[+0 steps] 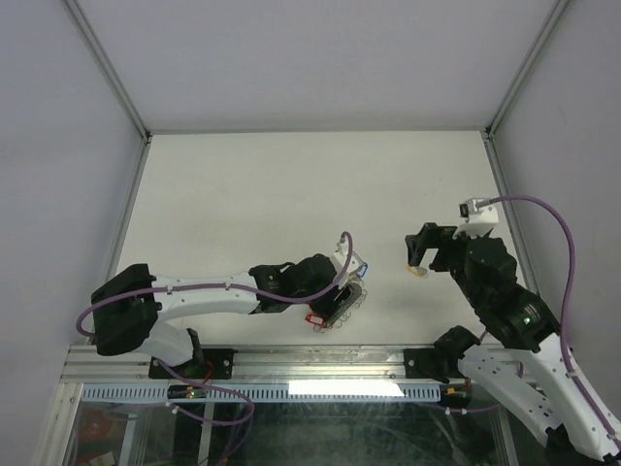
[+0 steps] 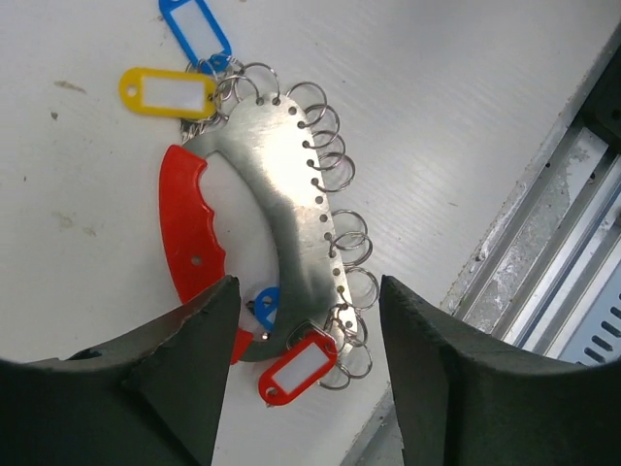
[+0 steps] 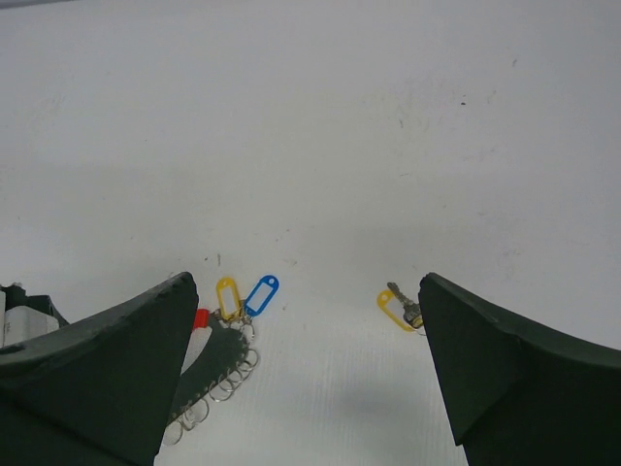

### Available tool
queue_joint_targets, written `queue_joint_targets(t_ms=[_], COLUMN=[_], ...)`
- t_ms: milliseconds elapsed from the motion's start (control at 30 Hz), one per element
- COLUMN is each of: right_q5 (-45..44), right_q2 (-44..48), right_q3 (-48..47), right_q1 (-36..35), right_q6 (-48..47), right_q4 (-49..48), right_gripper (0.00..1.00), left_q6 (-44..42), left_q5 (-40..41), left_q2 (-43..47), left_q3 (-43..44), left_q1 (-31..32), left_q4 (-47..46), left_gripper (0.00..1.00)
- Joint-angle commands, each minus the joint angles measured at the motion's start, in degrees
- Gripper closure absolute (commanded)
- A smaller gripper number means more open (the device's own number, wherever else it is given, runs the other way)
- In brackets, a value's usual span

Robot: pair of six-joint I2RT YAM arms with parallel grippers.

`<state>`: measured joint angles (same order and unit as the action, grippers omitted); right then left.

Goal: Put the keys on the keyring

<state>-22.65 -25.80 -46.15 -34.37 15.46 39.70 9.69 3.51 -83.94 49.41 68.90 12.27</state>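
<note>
The keyring [image 2: 281,194] lies flat on the white table, a red curved arc joined to a silvery plate with a row of split rings. Blue [image 2: 194,29], yellow [image 2: 170,92] and red [image 2: 296,367] key tags hang from it. My left gripper [image 2: 310,388] hovers open over its red-tag end, fingers apart and touching nothing. In the top view the left gripper [image 1: 332,296] covers part of the keyring [image 1: 351,299]. A loose key with a yellow tag [image 3: 403,309] lies just inside my right finger. My right gripper [image 3: 310,388] is wide open and empty above that key [image 1: 419,273].
A metal rail [image 1: 320,364] runs along the table's near edge, close to the keyring [image 3: 209,364]. Grey walls and frame posts [image 1: 107,68] enclose the table [image 1: 291,184] on three sides.
</note>
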Motion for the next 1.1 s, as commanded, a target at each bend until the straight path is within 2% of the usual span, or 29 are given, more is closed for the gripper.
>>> queue_joint_targets(t_ms=[0, 167, 367, 700, 933, 1067], right_q5=[8.62, 12.47, 20.02, 19.71, 21.4, 21.86], right_q2=[-4.91, -11.57, -17.72, -21.61, -22.98, -23.6], right_q3=[-3.75, -3.62, 0.43, 11.01, 17.91, 21.24], right_q1=[-0.08, -0.08, -0.08, -0.08, 0.0, 0.05], right_q6=[2.4, 6.28, 13.29, 28.74, 39.37, 43.91], right_q4=[0.46, 2.76, 2.31, -4.8, -11.44, -15.72], right_gripper=[0.0, 0.02, 0.15, 0.4, 0.46, 0.52], left_q6=[7.1, 9.88, 8.5, 4.96, -0.1, -1.76], left_q5=[4.62, 5.23, 11.07, 13.9, 11.14, 12.25], left_q2=[5.37, 7.49, 8.33, 5.17, 3.66, 4.2], left_q3=[-2.89, -4.94, -5.2, -3.4, -6.29, -7.22], left_q1=[-1.49, -3.67, -3.7, -3.69, -3.69, -3.72], left_q4=[-5.26, -8.0, -10.46, -15.67, -26.47, -27.44], left_gripper=[0.4, 0.28, 0.2, 0.19, 0.2, 0.2])
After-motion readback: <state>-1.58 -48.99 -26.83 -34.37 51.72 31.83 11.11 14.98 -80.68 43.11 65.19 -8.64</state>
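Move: The right hand hangs high and empty: the keyring's grey plate lies about 17 cm to its left, 3 cm nearer the bases and some 21 cm below. Its outer blue tag is about 13 cm left and 2 cm ahead of that hand, the loose key with its yellow tag 3 cm ahead and 2 cm right, both equally far below. From the left hand, the keyring's middle lies roughly 3 cm ahead, 3 cm right and 4 cm below. The right hand swoops mainly down, about 19 cm, and some 8 cm left towards the ring side of the keyring, easing slightly back, its fingers tipping from near level to steeply down and closing to half. Meanwhile the left hand draws about 7 cm forward and 4 cm up, opening wider as its fingers swing forward and flatten. Neither hand grips anything. ##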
